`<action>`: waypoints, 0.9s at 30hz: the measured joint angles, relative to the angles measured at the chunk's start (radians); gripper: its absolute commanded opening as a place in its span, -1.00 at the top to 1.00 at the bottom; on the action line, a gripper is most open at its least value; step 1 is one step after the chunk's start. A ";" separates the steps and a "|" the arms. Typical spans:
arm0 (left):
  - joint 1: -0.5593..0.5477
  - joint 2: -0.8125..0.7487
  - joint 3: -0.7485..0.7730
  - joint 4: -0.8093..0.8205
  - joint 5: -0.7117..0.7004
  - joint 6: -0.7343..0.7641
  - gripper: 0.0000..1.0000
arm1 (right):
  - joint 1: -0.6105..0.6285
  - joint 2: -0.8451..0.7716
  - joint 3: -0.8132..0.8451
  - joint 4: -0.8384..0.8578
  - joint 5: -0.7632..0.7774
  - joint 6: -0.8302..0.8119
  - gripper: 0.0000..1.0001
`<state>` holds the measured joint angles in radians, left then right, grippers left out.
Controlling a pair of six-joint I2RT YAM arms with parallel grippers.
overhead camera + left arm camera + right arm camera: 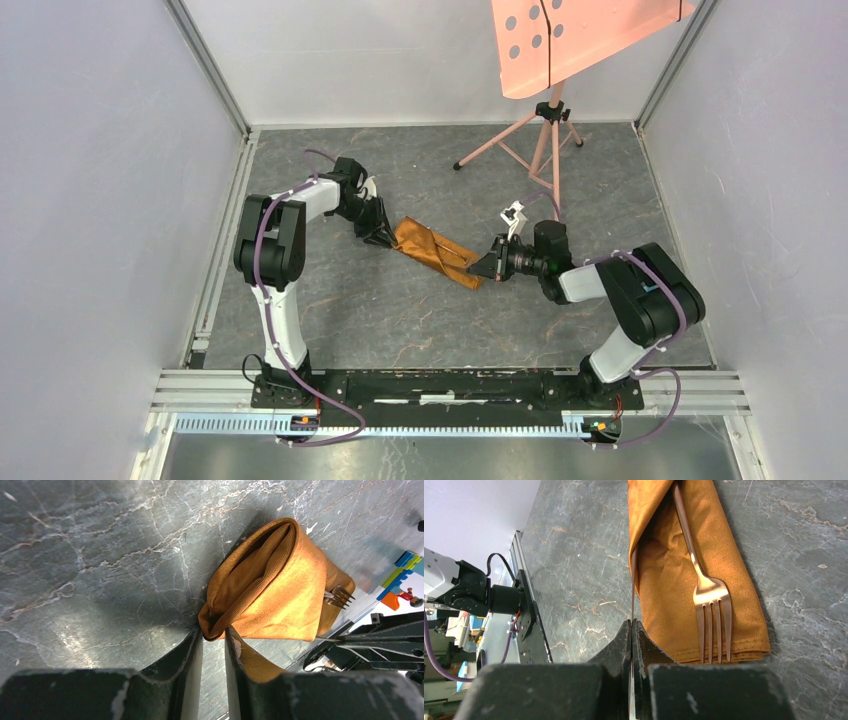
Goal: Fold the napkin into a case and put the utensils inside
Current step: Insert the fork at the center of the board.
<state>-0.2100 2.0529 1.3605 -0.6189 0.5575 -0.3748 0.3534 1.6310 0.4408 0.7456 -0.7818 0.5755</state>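
The orange-brown napkin [437, 252] lies mid-table as a narrow folded case [674, 575]. A copper fork [711, 600] rests in its fold, tines sticking out at the open end [340, 597]. My left gripper [385, 238] is at the case's far-left end; its jaws stand a narrow gap apart, pinching the folded corner [214, 632]. My right gripper [482, 268] is at the other end, shut [632, 625] on a second, very thin utensil [633, 585]. That utensil is seen edge-on and runs into the case's left fold, where its far part is hidden.
A salmon-pink perforated panel [570, 40] on a tripod [540, 140] stands at the back right, close behind the right arm. Coloured toy blocks [400, 575] show beyond the table's edge. Grey walls close in both sides, and an aluminium rail [450, 385] runs along the near edge.
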 measured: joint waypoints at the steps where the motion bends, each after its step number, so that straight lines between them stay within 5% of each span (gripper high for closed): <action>1: 0.000 0.000 -0.002 0.002 0.003 0.000 0.42 | 0.003 0.013 0.000 0.018 0.006 0.008 1.00; 8: 0.000 0.000 -0.010 0.009 0.017 0.000 0.40 | 0.012 0.088 0.000 0.104 0.028 0.030 0.96; 14: -0.003 -0.010 -0.013 0.005 0.021 0.000 0.01 | 0.013 0.105 0.002 0.086 0.063 -0.005 0.44; 22: -0.010 -0.152 -0.023 -0.083 -0.090 0.003 -0.34 | 0.031 -0.013 0.064 -0.203 0.166 -0.128 -0.16; 27: -0.014 -0.436 -0.026 -0.112 -0.158 0.011 -0.44 | 0.079 -0.284 0.215 -0.650 0.337 -0.264 -0.49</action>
<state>-0.2245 1.6173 1.3350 -0.7307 0.4000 -0.3634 0.4328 1.3468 0.6559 0.0952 -0.4446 0.3115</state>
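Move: The knife, held by the right hand at its blade end with the handle already under the flap, is to go down on the napkin pouch's open end, about 2 cm ahead, 1 cm right and 4 cm below that hand. The fork's head lies some 4 cm ahead and 1 cm right, at that same depth. The pouch's open end is about 15 cm right and 7 cm back of the left hand, whose fingertips hold the pouch's other end. The knife is lowered about 3.5 cm by the right hand, with a slight forward drift, onto the near side of the pouch's open end; the fingers open and let go, then rise some 7 cm off it, tipping further down by about 20 degrees. The left hand lingers at the pouch's far-left corner, opens to release it and lifts quickly straight up about 13 cm, its fingers swinging forward. ##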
